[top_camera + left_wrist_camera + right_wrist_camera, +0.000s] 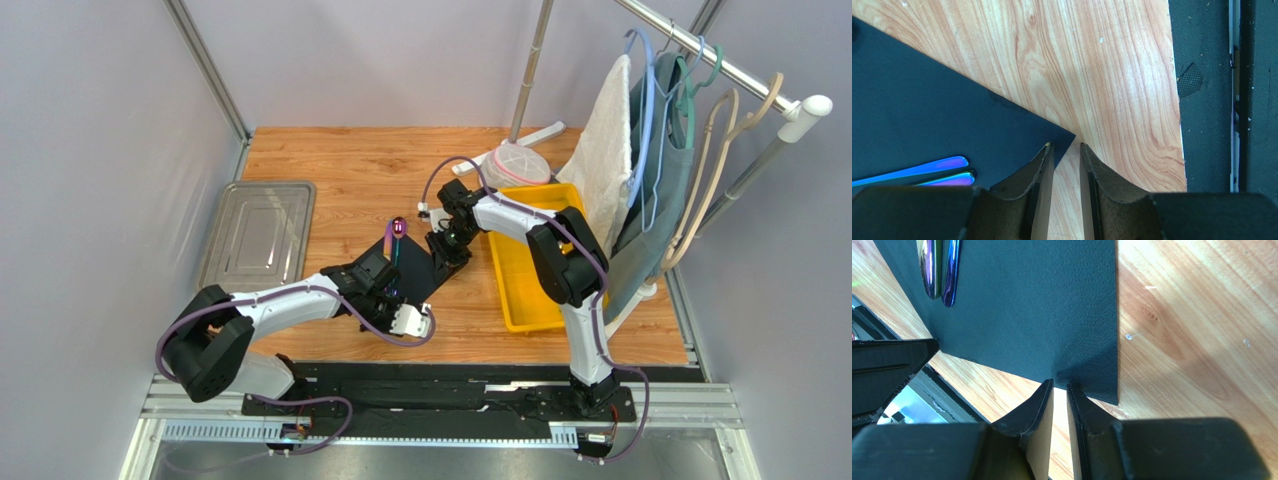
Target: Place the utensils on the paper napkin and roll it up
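The black paper napkin [418, 268] lies flat on the wooden table. Two utensils [397, 252] rest on it side by side, their iridescent purple heads at the far end. Their handle ends [947, 163] show in the left wrist view and in the right wrist view. My left gripper [1066, 146] hovers at the napkin's near corner [1064, 137]. Its jaws stand narrowly open, with bare wood between them. My right gripper [1059, 386] sits at the napkin's right-hand edge [1092, 385], also narrowly open, with nothing between its fingers.
A yellow bin [515, 290] stands right of the napkin and a metal tray [258, 232] to the left. A pink-rimmed mesh cover [518, 165] sits behind the bin. A rack with hangers and cloths [660, 150] fills the right side. A black rail [1202, 100] runs along the table's near edge.
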Tool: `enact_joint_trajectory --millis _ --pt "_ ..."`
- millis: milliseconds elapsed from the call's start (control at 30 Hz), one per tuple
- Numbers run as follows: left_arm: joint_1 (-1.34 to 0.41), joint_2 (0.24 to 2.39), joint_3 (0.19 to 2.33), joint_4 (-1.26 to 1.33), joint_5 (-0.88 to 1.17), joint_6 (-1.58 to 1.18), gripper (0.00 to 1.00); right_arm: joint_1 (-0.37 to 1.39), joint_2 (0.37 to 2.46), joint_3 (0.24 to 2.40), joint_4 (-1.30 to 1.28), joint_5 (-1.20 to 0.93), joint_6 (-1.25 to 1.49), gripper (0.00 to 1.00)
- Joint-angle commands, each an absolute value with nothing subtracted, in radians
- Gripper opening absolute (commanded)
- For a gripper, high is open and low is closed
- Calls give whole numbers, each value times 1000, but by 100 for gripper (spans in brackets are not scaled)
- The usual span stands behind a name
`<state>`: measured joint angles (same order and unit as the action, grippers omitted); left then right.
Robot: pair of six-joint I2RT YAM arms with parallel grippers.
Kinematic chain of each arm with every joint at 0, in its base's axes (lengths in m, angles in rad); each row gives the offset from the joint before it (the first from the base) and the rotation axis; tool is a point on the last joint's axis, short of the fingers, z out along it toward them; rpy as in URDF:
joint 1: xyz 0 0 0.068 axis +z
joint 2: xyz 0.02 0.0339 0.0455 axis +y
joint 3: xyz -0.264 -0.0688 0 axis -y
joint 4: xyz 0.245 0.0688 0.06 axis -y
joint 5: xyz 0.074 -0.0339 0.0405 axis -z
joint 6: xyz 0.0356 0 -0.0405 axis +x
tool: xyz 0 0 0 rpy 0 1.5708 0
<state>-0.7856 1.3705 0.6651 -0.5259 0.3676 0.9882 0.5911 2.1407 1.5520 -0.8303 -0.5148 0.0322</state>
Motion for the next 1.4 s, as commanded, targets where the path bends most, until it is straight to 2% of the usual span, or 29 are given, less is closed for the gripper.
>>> enact_joint_trajectory --millis 0,300,433,533,633,667,767,1000,1367 --pt "-790 1379 707 -518 382 989 33 581 2105 1559 -847 -492 3 23" --pt "-802 1417 741 -560 396 1002 33 583 2109 1562 -848 -500 8 23" --pt "-804 1443 761 -581 399 1015 30 578 2106 1562 -848 -502 6 23" --pt "-808 1463 775 -595 394 1014 26 577 2105 1562 -848 -505 8 23" --pt "-810 1480 785 -612 396 1022 13 574 2102 1560 -848 -509 8 23" --pt "-811 1480 788 -615 396 1023 5 572 2099 1560 -847 -511 9 23" --pt "-811 1474 792 -611 399 1017 0 566 2092 1569 -848 -520 14 23" --pt "-807 1468 830 -626 422 974 0 537 2057 1578 -844 -593 41 23" --pt "-709 1485 942 -678 482 989 0 505 1982 1519 -744 -710 136 25"
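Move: Right between the left hand's part-open fingers is the napkin's near corner, about 1 cm to their right and 1 cm down. The utensils, lying on the napkin, have their middle some 11 cm ahead of the left hand and 2 cm to its left. For the right hand, over the napkin's near-right edge, that near corner is about 8 cm back and 8 cm left, the napkin's right corner some 2 cm ahead and 2 cm right, and the utensils' middle 3 cm ahead and 9 cm left. Pinching the napkin's near corner, the left hand edges about 1 cm right, shuts its fingers on it, then lifts some 3 cm while carrying it 2 cm forward and 1 cm farther right. The right hand's fingertips keep on the near-right edge, sliding barely 1 cm right, then come up off it some 4.5 cm and 1.5 cm forward, gap unchanged, wrist tilting about 10 degrees. ##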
